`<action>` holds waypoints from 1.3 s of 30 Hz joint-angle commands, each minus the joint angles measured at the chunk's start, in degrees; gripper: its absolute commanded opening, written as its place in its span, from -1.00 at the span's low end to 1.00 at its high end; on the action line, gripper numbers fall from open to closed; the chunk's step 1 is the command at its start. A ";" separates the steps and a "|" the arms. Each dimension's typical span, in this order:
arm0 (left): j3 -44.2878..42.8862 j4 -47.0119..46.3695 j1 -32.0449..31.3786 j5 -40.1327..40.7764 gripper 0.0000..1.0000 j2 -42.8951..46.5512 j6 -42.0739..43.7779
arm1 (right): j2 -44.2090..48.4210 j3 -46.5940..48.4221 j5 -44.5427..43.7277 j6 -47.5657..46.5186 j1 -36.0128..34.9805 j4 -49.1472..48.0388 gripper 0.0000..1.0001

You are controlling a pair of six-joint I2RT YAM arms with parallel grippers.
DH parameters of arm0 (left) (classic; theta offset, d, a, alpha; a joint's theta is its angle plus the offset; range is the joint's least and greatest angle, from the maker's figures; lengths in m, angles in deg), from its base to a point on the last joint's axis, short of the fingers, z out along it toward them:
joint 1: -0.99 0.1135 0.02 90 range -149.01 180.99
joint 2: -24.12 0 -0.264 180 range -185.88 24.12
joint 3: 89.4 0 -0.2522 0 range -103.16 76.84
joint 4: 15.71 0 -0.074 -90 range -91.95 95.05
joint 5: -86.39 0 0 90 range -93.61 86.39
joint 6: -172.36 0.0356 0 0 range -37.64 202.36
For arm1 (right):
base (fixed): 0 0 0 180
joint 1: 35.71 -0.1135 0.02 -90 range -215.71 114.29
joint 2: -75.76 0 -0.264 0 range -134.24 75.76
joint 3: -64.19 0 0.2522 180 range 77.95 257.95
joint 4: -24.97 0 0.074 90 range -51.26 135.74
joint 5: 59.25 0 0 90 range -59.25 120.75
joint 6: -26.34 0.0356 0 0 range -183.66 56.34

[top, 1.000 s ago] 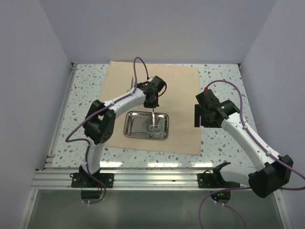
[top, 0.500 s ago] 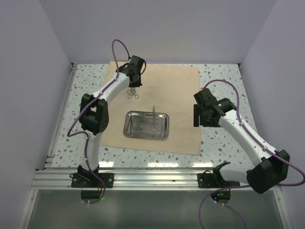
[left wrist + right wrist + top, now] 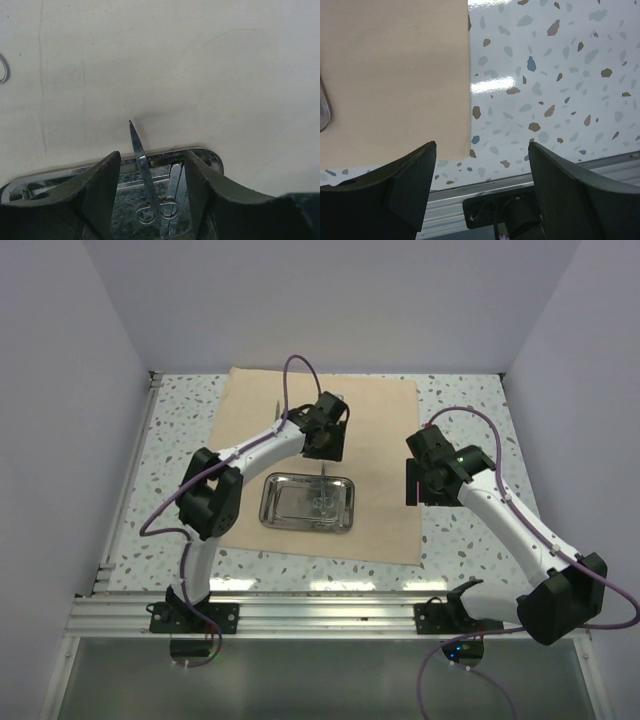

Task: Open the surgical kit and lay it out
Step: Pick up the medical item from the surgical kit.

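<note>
The tan cloth wrap (image 3: 375,420) lies spread flat on the table, with the steel tray (image 3: 275,502) on it. My left gripper (image 3: 325,440) hovers over the tray's far rim. In the left wrist view the left gripper (image 3: 152,155) is open. Between its fingers (image 3: 102,190), untouched, scissors (image 3: 145,175) lie in the tray (image 3: 212,156) with the tip over the rim. A second thin instrument (image 3: 174,186) lies beside the scissors. A metal ring handle (image 3: 3,70) shows on the cloth (image 3: 175,65) at the left edge. My right gripper (image 3: 415,485) is open and empty.
In the right wrist view the right gripper (image 3: 481,145) hangs over the speckled table (image 3: 560,75), just past the cloth's right edge (image 3: 395,75). The aluminium rail (image 3: 320,615) runs along the near edge. Walls enclose the table on three sides.
My left arm swung to the cloth's far left with a ring-handled instrument, came back over the tray's far rim without it, and its jaws opened. The right arm barely moved.
</note>
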 commanded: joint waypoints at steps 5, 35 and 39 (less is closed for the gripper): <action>-1.42 -2.27 0.84 1.55 0.12 -1.88 -1.77 | 1.30 0.76 -1.31 -0.97 0.16 0.17 0.57; -3.16 1.06 0.93 3.30 -1.00 -5.49 0.68 | 0.51 3.65 -1.84 0.26 0.16 0.35 0.57; -8.00 2.91 3.12 3.66 -1.00 -4.61 3.32 | -0.54 4.80 -1.49 0.53 0.16 -0.01 0.57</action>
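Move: The next medical item, the ring-handled scissors, lies point outward across the tray's far rim; its middle is about 6 cm back from the left gripper, 1 cm left and 7 cm below. The tray's centre is some 10 cm back and 5 cm left, and a flat steel strip inside it about 8 cm back and 2 cm right, both roughly 8 cm down. An already laid-out instrument is around 13 cm ahead and 12 cm left. From the right gripper the scissors are about 10 cm ahead, 25 cm left and 15 cm down. Bring the left gripper, half open, down about 6 cm over the scissors' pointed end at the tray's far rim, edging 1.5 cm left on the way. Close the fingers while sinking and pinch the blade just behind its tip, then raise it about 2 cm, easing forward as the lift begins. ##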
